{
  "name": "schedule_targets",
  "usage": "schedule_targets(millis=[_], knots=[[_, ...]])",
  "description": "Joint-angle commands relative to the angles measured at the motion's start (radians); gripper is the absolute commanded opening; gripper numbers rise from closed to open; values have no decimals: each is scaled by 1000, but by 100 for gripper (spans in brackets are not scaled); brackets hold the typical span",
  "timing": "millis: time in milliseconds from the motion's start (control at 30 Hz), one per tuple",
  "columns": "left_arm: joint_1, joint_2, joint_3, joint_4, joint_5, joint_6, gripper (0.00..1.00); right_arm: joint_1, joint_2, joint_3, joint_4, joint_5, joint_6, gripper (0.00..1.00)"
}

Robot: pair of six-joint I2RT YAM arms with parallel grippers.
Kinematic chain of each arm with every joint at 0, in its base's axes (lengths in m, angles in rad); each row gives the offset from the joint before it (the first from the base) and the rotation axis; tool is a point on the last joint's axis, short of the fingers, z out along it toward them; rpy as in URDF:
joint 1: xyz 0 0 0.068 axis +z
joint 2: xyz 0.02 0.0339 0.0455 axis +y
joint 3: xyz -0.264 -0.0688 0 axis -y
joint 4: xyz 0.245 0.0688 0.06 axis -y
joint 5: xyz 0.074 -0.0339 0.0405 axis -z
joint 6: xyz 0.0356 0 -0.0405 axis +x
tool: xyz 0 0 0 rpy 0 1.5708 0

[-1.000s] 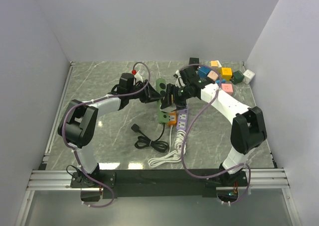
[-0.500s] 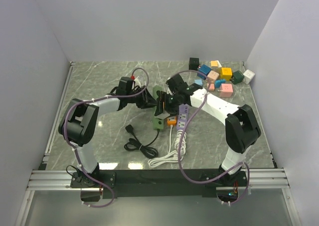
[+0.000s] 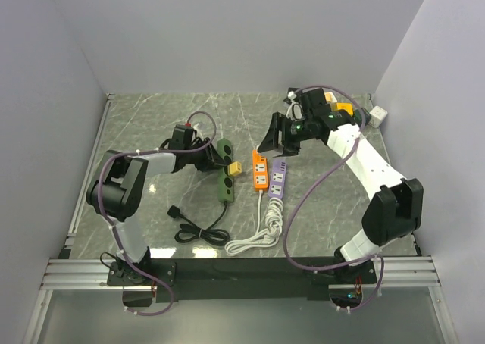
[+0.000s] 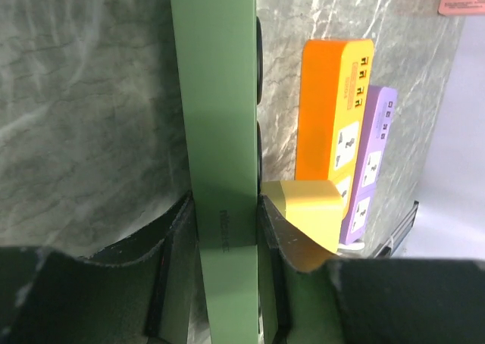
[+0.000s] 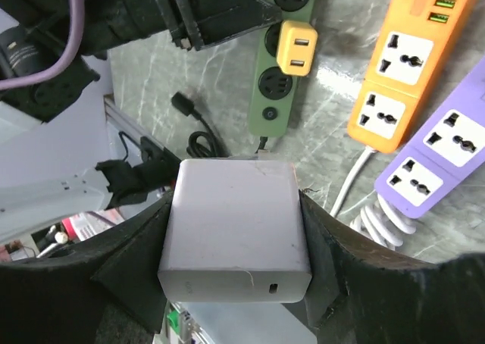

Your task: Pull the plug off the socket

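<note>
The socket is a green power strip (image 3: 225, 179) lying left of centre on the table; my left gripper (image 3: 214, 156) is shut on its middle. In the left wrist view the jaws clamp the strip's narrow edge (image 4: 220, 132). A yellow plug (image 3: 236, 168) sits in one of its outlets (image 5: 295, 47). My right gripper (image 3: 274, 141) hangs above the table to the right of the strip, shut on a white block plug (image 5: 235, 230). This plug is clear of the green strip (image 5: 284, 71) and fills the gap between the pads.
An orange strip (image 3: 260, 171) and a purple strip (image 3: 277, 179) lie side by side just right of the green one, with a coiled white cable (image 3: 258, 234) below them. A black cord (image 3: 193, 230) coils at the near left. Coloured cubes (image 3: 345, 111) sit at the back right.
Both grippers were together at the green strip in the middle. The right one has drawn back and right with the white plug; the left has carried the strip leftward.
</note>
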Motion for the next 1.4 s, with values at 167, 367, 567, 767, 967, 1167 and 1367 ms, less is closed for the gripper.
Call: schedule_targets(millis=[167,367,567,767,967,1167,1367], knots=[[-11,-22,15,32,30,31,0,-173,90,43,184,364,193,0],[-11,-54,-2,28,52,25,1,-317,331,290,207,522,314,0],[-11,-88,-7,3,44,22,0,-460,520,438,272,459,454,0],[-11,-90,22,-36,32,37,1,-500,716,709,189,383,454,43],[-11,-64,50,-29,50,22,0,-527,710,745,169,363,466,79],[-9,-48,57,-10,58,14,1,-544,441,516,189,360,402,88],[-9,-42,68,-9,67,15,1,-491,227,297,201,248,233,88]])
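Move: The peach plug in the far-right heap, where my right hand takes the white plug it already holds, is about 28 cm ahead, 24 cm right and 18 cm below. Blue plug: 3 cm farther out than the peach one and 4 cm to its left; yellow plug: 2 cm farther, 9 cm right; pink plug: 9 cm nearer, 7 cm right. From my left hand the peach plug is some 20 cm ahead, 40 cm right, about level. I swing the still-pinched white plug away from the strips to the heap, some 30 cm forward, 27 cm right and 10 cm down, turning my right hand about 60 degrees clockwise. There I open the fingers, let go, then draw back and up, while my left hand keeps its grip on the green strip, nearly still. ##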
